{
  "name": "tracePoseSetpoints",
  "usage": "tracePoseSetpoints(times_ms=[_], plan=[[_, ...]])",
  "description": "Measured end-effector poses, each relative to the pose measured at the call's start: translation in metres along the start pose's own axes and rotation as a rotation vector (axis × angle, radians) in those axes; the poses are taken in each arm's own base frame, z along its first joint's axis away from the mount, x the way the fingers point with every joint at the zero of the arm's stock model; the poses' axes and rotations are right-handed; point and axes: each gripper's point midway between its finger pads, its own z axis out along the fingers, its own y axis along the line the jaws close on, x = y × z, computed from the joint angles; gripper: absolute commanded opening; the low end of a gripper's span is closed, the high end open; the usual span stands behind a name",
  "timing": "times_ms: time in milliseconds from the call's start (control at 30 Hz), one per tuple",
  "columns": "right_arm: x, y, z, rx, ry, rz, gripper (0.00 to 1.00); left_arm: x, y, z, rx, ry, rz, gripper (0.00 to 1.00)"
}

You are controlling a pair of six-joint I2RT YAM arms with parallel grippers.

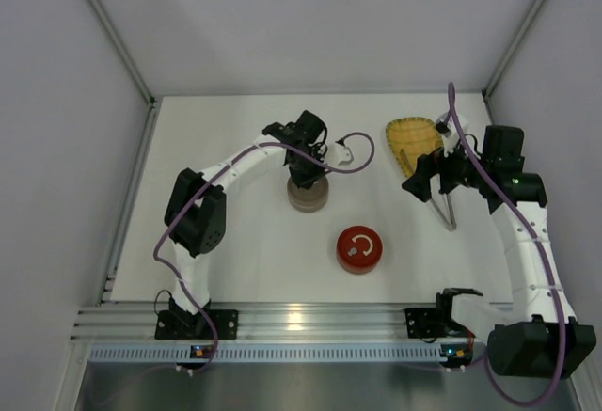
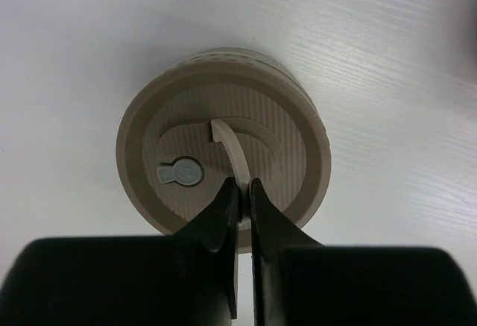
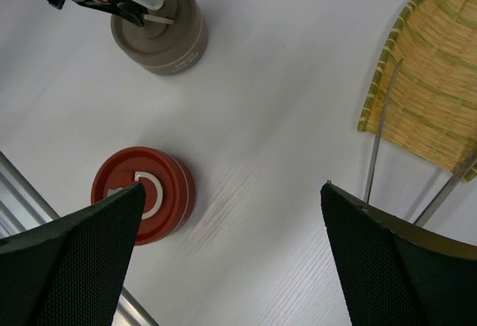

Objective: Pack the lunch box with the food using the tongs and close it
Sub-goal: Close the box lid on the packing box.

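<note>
A beige round lunch box [image 1: 308, 197] stands mid-table with its lid [image 2: 223, 102] on. My left gripper [image 2: 244, 184] is right above it, shut on the lid's thin curved handle [image 2: 227, 143]. The same gripper [image 1: 306, 176] shows over the box in the top view. Slim metal tongs [image 1: 442, 206] lie at the right, their arms [image 3: 375, 147] reaching onto the yellow woven tray [image 1: 414, 136]. My right gripper [image 3: 232, 188] hangs open over bare table beside the tongs, holding nothing. The food is hidden from view.
A red round tin [image 1: 358, 248] with a white ring handle sits near the front centre and shows as the same red tin [image 3: 145, 192] by my right gripper's left finger. The woven tray [image 3: 440, 80] lies at the back right. Walls enclose the table on three sides.
</note>
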Motion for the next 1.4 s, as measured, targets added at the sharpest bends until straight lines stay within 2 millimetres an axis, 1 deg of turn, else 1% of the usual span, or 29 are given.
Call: tracePoseSetpoints(times_ms=[100, 267, 433, 500, 667, 767, 867, 967, 1033, 1167, 1233, 1333, 1400], plan=[[0.001, 0.002, 0.001, -0.010, -0.003, 0.010, 0.99, -0.003, -0.003, -0.003, 0.009, -0.014, -0.012, 0.00], [0.001, 0.004, 0.001, -0.020, -0.007, 0.017, 0.99, -0.005, -0.014, -0.011, 0.053, -0.030, -0.043, 0.00], [0.001, 0.006, 0.001, -0.028, -0.010, 0.018, 1.00, -0.004, -0.021, -0.015, 0.066, -0.028, -0.091, 0.00], [0.002, 0.006, 0.002, -0.030, -0.010, 0.019, 0.99, -0.001, -0.025, -0.015, 0.066, -0.022, -0.106, 0.00], [0.005, 0.007, 0.003, -0.034, -0.008, 0.023, 1.00, 0.017, -0.039, -0.016, 0.047, 0.032, -0.118, 0.00], [0.007, 0.007, 0.004, -0.037, -0.006, 0.032, 0.99, 0.015, -0.041, -0.019, 0.043, 0.021, -0.139, 0.00], [0.007, 0.007, 0.004, -0.039, -0.007, 0.032, 0.99, 0.015, -0.036, -0.025, 0.027, 0.008, -0.194, 0.00], [0.009, 0.008, 0.005, -0.043, -0.006, 0.041, 0.99, 0.016, -0.026, -0.033, 0.001, -0.008, -0.278, 0.00], [0.011, 0.009, 0.006, -0.046, -0.002, 0.050, 0.99, 0.018, -0.026, -0.033, 0.008, -0.017, -0.337, 0.00], [0.011, 0.010, 0.005, -0.049, -0.004, 0.052, 0.99, 0.036, -0.041, -0.021, 0.045, 0.015, -0.424, 0.00], [0.011, 0.010, 0.005, -0.049, -0.004, 0.052, 0.99, 0.038, -0.043, -0.025, 0.030, -0.010, -0.437, 0.00], [0.011, 0.010, 0.005, -0.050, -0.005, 0.052, 0.99, 0.046, -0.049, -0.026, 0.027, 0.010, -0.437, 0.00], [0.011, 0.011, 0.005, -0.051, -0.006, 0.052, 0.99, 0.043, -0.051, -0.027, 0.030, -0.007, -0.438, 0.00]])
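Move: The left fingers are already shut on the upright handle of the lid on the grey packing box, whose middle lies about 1 cm back, 2 cm right and some 5 cm below them. The red box sits around 16 cm back and 16 cm to the right, the bamboo mat roughly 12 cm ahead and 30 cm to the right. From the right hand, the grey box is about 30 cm left, 4 cm ahead and 20 cm lower. Back towards its own base by about 6 cm, and some 3 cm to its left, the left hand draws the lid by its handle, fingers staying shut. On the way it rises a centimetre or two and sinks again, twice, ending at its first height, while mostly in the later half the wrist turns roughly 20 degrees counter-clockwise and tips a little. ##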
